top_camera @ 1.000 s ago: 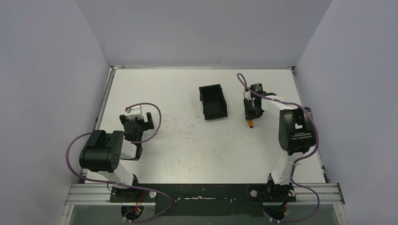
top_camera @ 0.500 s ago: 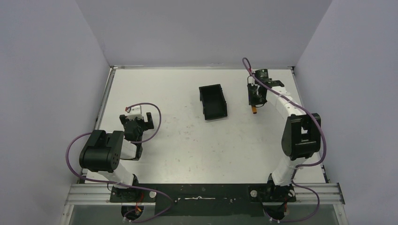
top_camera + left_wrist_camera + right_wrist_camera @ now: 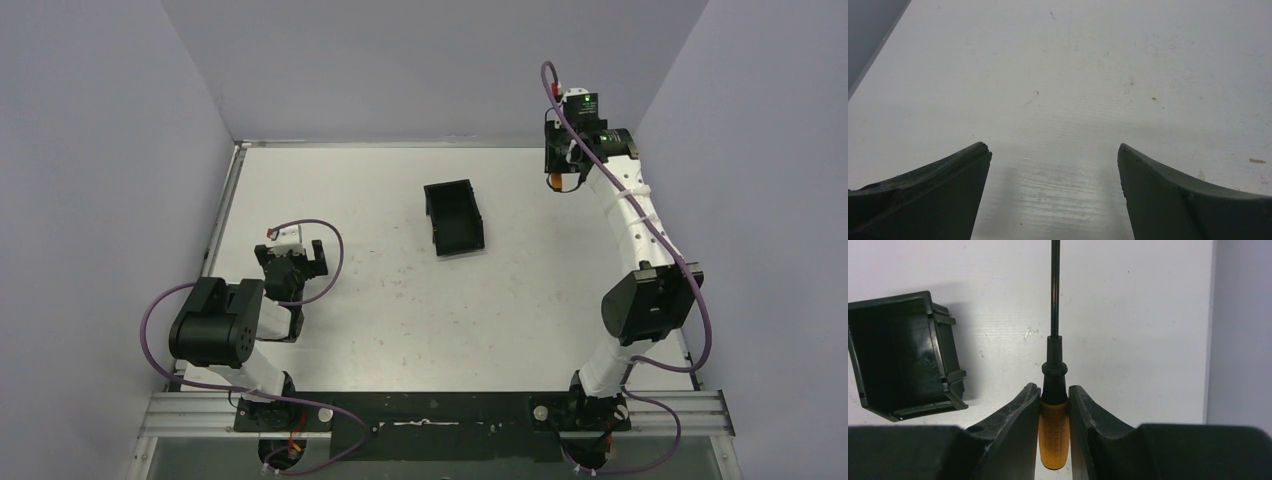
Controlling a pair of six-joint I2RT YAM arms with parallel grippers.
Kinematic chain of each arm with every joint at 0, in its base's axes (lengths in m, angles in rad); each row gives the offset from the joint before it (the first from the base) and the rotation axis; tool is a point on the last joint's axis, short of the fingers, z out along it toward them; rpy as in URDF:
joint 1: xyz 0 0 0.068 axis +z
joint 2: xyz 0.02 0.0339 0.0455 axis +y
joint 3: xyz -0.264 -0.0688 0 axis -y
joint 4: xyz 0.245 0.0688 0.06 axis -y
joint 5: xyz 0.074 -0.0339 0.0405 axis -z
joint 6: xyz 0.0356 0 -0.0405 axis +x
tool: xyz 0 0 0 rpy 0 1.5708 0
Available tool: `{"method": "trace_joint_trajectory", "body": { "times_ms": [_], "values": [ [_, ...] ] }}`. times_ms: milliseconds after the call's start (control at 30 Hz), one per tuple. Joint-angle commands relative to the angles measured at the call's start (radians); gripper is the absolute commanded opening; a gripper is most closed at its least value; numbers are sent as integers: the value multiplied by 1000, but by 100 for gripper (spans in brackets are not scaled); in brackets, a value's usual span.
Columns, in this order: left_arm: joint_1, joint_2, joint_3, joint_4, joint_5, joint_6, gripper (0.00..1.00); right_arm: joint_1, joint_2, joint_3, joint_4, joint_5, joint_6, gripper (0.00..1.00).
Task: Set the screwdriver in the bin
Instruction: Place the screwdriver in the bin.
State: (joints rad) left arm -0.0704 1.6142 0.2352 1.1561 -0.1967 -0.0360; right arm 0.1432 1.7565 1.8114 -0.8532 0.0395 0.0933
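Observation:
My right gripper [image 3: 562, 168] is shut on the screwdriver [image 3: 1053, 432], gripping its orange handle; its dark shaft [image 3: 1054, 287] points away from the wrist. The gripper is raised high over the table's far right corner, and the orange handle [image 3: 555, 181] shows below it in the top view. The black bin [image 3: 454, 216] stands open-topped on the table at centre back, left of the gripper; it also shows in the right wrist view [image 3: 903, 355] at the left. My left gripper [image 3: 292, 258] is open and empty, low over the table at the left [image 3: 1054, 155].
Grey walls enclose the table on the left, back and right; the right wall [image 3: 1243, 330] is close to the right gripper. The white tabletop [image 3: 400, 300] lies between the arms.
My right gripper has risen and moved toward the far right corner with the screwdriver in it. The left arm and the bin have not moved.

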Motion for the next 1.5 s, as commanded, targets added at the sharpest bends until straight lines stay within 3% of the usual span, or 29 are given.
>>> {"method": "trace_joint_trajectory", "body": {
  "times_ms": [0,233,1000,1233,1467],
  "values": [
    [-2,-3,19,54,10,6,97,-7,-30,123,-74,44,18,0],
    [-1,-2,19,53,10,7,97,23,-11,216,-134,70,43,0],
    [-2,-4,19,52,10,6,97,481,131,362,-118,241,206,0],
    [-2,-3,19,52,11,7,97,503,169,364,-74,210,186,0],
    [-2,-3,19,53,10,6,97,458,154,208,50,90,122,0]
  ]
}}
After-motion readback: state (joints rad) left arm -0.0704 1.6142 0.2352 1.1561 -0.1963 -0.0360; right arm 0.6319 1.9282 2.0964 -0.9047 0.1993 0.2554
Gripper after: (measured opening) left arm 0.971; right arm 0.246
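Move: The bin that the held screwdriver is bound for stands about 20 cm to the right hand's left, some 2 cm farther out and roughly 21 cm below it, with clear table between. From the idle left hand, the bin lies about 39 cm to the right, 10 cm ahead and 2 cm lower. The screwdriver, still pinched by its orange handle, is first lifted about 5 cm more by the right hand, then carried some 21 cm left towards and over the bin, easing a little back and sinking slightly on the way. The wrist turns about 15 degrees counter-clockwise and the fingers keep their hold. ##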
